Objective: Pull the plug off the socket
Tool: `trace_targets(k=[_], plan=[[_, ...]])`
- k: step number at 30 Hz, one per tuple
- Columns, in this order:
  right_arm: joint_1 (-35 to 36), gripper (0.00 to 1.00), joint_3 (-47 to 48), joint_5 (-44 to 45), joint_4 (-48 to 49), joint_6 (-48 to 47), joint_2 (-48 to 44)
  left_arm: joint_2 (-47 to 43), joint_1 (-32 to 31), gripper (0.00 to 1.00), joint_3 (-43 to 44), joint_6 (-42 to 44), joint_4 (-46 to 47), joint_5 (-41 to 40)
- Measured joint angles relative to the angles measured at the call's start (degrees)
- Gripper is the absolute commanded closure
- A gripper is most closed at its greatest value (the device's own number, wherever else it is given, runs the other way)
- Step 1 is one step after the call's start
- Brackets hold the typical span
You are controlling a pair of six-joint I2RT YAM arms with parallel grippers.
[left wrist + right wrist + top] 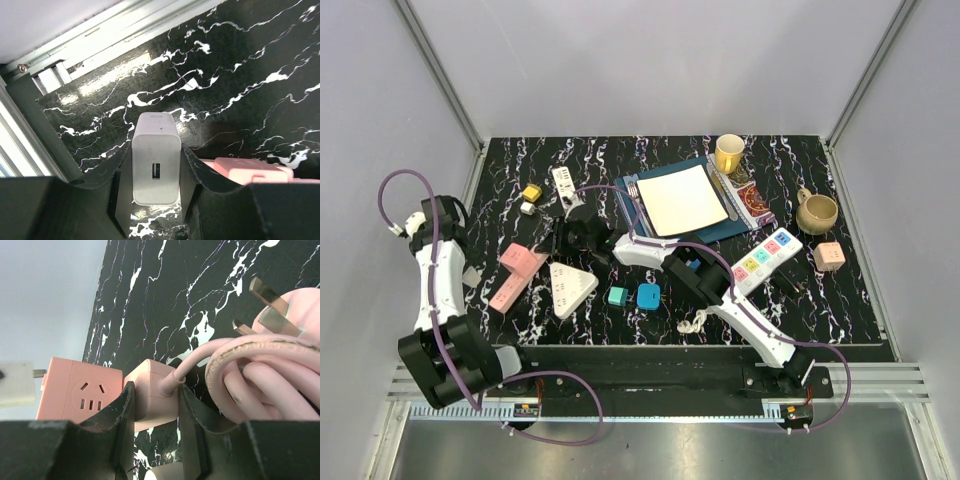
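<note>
The plug (155,157) is a white charger block with a USB port, and my left gripper (156,159) is shut on its sides, well above the black marble table. The right wrist view shows the plug (16,384) at the far left with a metal prong showing between it and the pink socket (80,394). My right gripper (156,390) is shut on the end of the long socket, where its pink cable leaves. The coiled cable (265,370) lies right of my fingers. From above, the socket (520,266) lies between my left gripper (474,277) and right gripper (548,244).
A white triangular power strip (570,288), a teal cube (617,296) and a blue adapter (648,296) lie near the front. A strip with coloured sockets (767,258), a plate on a blue mat (682,200), two mugs (729,153) and a white strip (563,185) sit further back.
</note>
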Motion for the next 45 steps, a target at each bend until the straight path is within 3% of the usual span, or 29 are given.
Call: trace_targets(k=[10, 19, 22, 23, 24, 30, 33, 38, 45], plan=[[0.0, 0.96, -1.29, 0.0, 0.96, 0.22, -0.61, 9.03, 0.57, 0.92, -2.71, 0.17, 1.6, -1.4], [0.0, 0.96, -1.57, 0.0, 1.2, 0.26, -0.74, 12.02, 1.88, 0.88, -2.62, -0.52, 0.98, -4.92], [0.0, 0.96, -1.62, -0.02, 1.2, 0.28, -0.79, 13.81, 2.4, 0.8, -2.56, -0.85, 0.52, -5.55], [0.0, 0.96, -1.62, -0.04, 1.2, 0.33, -0.79, 14.16, 2.49, 0.68, -2.56, -0.9, 0.37, -5.62], [0.0, 0.96, -1.62, -0.04, 1.2, 0.35, -0.79, 14.43, 2.51, 0.62, -2.56, -0.94, 0.17, -5.64], [0.0, 0.96, -1.7, -0.09, 1.2, 0.44, -0.83, 14.47, 2.51, 0.32, -2.38, -1.29, -0.44, -5.81], [0.0, 0.96, -1.9, -0.13, 1.14, 0.44, -1.01, 14.47, 2.54, 0.23, -2.38, -1.4, -0.57, -6.01], [0.0, 0.96, -2.1, -0.17, 1.09, 0.42, -1.14, 13.4, 2.51, 0.17, -2.38, -1.38, -0.57, -6.1], [0.0, 0.96, -2.14, -0.24, 0.94, 0.39, -1.22, 3.82, 1.4, 0.14, -2.36, 2.19, 1.9, -3.17]])
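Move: The white plug is already off and held in my left hand; the bare table where I set it down lies about 4 cm back, 2 cm left and 8 cm below. The pink strip's middle is some 10 cm right and 3 cm ahead, 8 cm below, and the pink plug still on it about 11 cm right, 6 cm ahead and 5 cm below. From my right hand, gripping the strip's cord end, that table spot is roughly 14 cm back and 17 cm left, nearly level. I lower the white plug with my left hand about 7 cm towards the table beside the strip's near end, easing back 3 cm and a little left while my fingertips tip some 15 degrees back towards me. There I open my fingers wide, let go, and lift about 4 cm, slightly forward. My right hand stays put, keeping its grip on the strip. ##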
